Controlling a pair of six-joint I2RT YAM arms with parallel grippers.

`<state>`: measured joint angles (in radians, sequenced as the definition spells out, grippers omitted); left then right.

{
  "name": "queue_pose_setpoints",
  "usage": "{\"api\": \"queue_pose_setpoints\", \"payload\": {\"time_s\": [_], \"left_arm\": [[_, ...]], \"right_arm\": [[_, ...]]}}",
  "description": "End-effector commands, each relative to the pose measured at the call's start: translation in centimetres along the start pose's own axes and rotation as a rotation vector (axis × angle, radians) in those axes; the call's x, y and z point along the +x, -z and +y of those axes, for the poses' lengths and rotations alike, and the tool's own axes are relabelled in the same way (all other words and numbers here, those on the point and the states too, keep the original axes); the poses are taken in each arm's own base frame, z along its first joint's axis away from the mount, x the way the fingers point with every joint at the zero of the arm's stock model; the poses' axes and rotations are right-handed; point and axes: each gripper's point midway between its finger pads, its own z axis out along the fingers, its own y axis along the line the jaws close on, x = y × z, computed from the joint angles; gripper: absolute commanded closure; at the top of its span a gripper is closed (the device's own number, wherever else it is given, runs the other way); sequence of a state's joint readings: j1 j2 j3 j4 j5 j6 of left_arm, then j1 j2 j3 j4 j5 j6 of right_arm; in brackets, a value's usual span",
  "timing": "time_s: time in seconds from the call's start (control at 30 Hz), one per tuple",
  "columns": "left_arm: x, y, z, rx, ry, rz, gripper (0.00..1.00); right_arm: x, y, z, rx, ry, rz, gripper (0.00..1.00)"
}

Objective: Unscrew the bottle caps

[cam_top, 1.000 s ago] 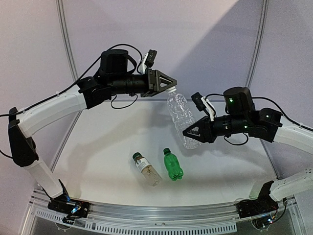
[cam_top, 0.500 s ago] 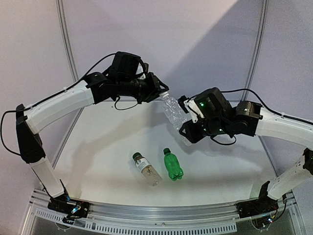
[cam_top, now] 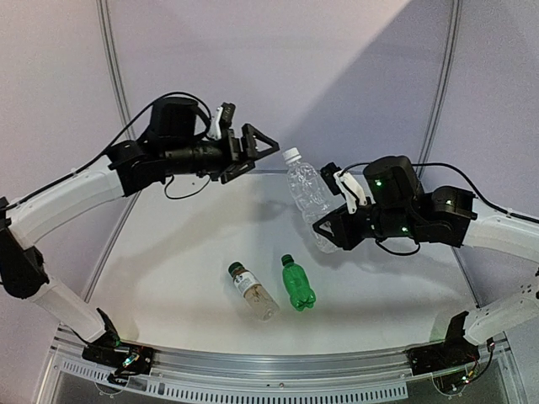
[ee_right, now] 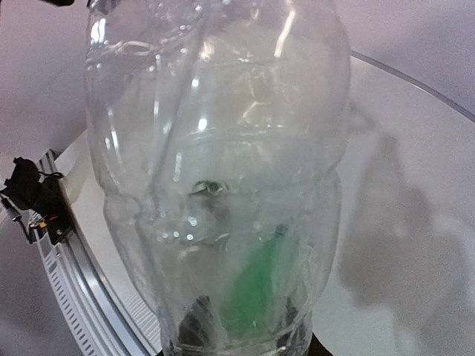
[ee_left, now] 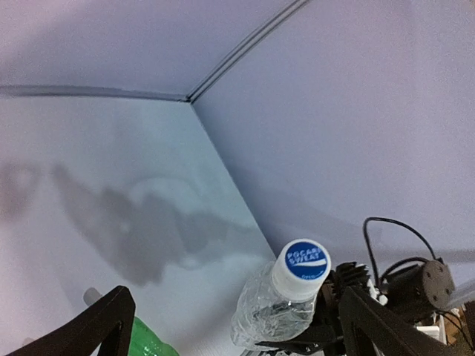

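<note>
My right gripper (cam_top: 330, 233) is shut on the lower end of the clear ribbed bottle (cam_top: 309, 199) and holds it tilted in the air. Its white cap (cam_top: 291, 155) points up and left. My left gripper (cam_top: 258, 150) stands open just left of that cap, apart from it. In the left wrist view the cap (ee_left: 300, 268), with a blue top, lies between and beyond the open fingers (ee_left: 111, 320). The bottle (ee_right: 215, 148) fills the right wrist view and hides the fingers. The green bottle (cam_top: 296, 284) and the labelled bottle (cam_top: 253, 293) lie on the table, each with a dark cap on.
The white table (cam_top: 185, 252) ends in a metal rail (cam_top: 269, 370) at the near edge, where both arm bases are bolted. Grey walls close in the back and sides. Cables hang from both wrists.
My left gripper has let go of the white cap, opened wide and drawn back to the left. The right arm has kept the bottle nearly where it was.
</note>
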<state>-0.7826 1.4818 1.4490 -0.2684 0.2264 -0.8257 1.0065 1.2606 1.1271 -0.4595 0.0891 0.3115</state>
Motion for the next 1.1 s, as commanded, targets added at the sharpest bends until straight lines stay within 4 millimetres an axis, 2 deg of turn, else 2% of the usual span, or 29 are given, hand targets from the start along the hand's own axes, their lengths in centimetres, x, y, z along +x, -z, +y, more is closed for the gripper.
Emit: {"api": "queue_pose_setpoints", "payload": {"time_s": [0.0,0.1,0.27,0.53,0.87,0.93,1.07], "left_arm": [[-1.2,3.3,-4.5,0.274,-0.183,-0.024,0.01],[-0.5,3.8,-5.9,0.372,-0.225,-0.005,0.01],[0.0,3.7,-8.0,0.524,-0.238,0.02,0.07],[0.6,3.7,-9.6,0.615,-0.269,0.064,0.2],[1.8,3.7,-10.0,0.633,-0.28,0.104,0.25],[2.0,3.6,-10.0,0.627,-0.281,0.11,0.29],[2.1,3.3,-9.6,0.609,-0.276,0.115,0.47]], "right_arm": [[-0.2,1.5,3.8,-0.237,0.02,-0.025,1.0],[-0.3,2.7,6.5,-0.402,0.034,-0.032,1.0],[-0.2,3.6,8.8,-0.542,0.035,-0.017,1.0],[-0.8,3.5,9.0,-0.555,0.015,-0.026,1.0],[-1.3,3.1,8.9,-0.537,-0.012,-0.023,1.0],[-1.5,3.1,9.0,-0.541,-0.015,-0.029,1.0],[-1.7,3.0,9.1,-0.546,-0.02,-0.033,1.0]]}}
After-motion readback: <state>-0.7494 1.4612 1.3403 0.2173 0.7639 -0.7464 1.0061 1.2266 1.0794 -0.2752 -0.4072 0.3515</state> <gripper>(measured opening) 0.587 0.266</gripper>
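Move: From my left hand, just clear of it and wide open, the clear bottle's white cap is about 6 cm to the right, neither farther out nor nearer, roughly 1 cm lower. The green bottle lies some 7 cm right, 9 cm back and 33 below; the green-capped bottle 5 left, 11 back, equally low. From my right hand, still gripping the clear bottle's lower body, the cap is about 6 ahead, 6 left and 11 up. I swing my left hand up and back towards me about 7 cm each, ending slightly to the right, rolling it and turning it some 30 degrees clockwise as its fingers tip up, then start closing its wide-open fingers around the white cap. Meanwhile my right hand keeps its grip and brings the clear bottle back about 7 cm, a little left and up, turning counter-clockwise. ##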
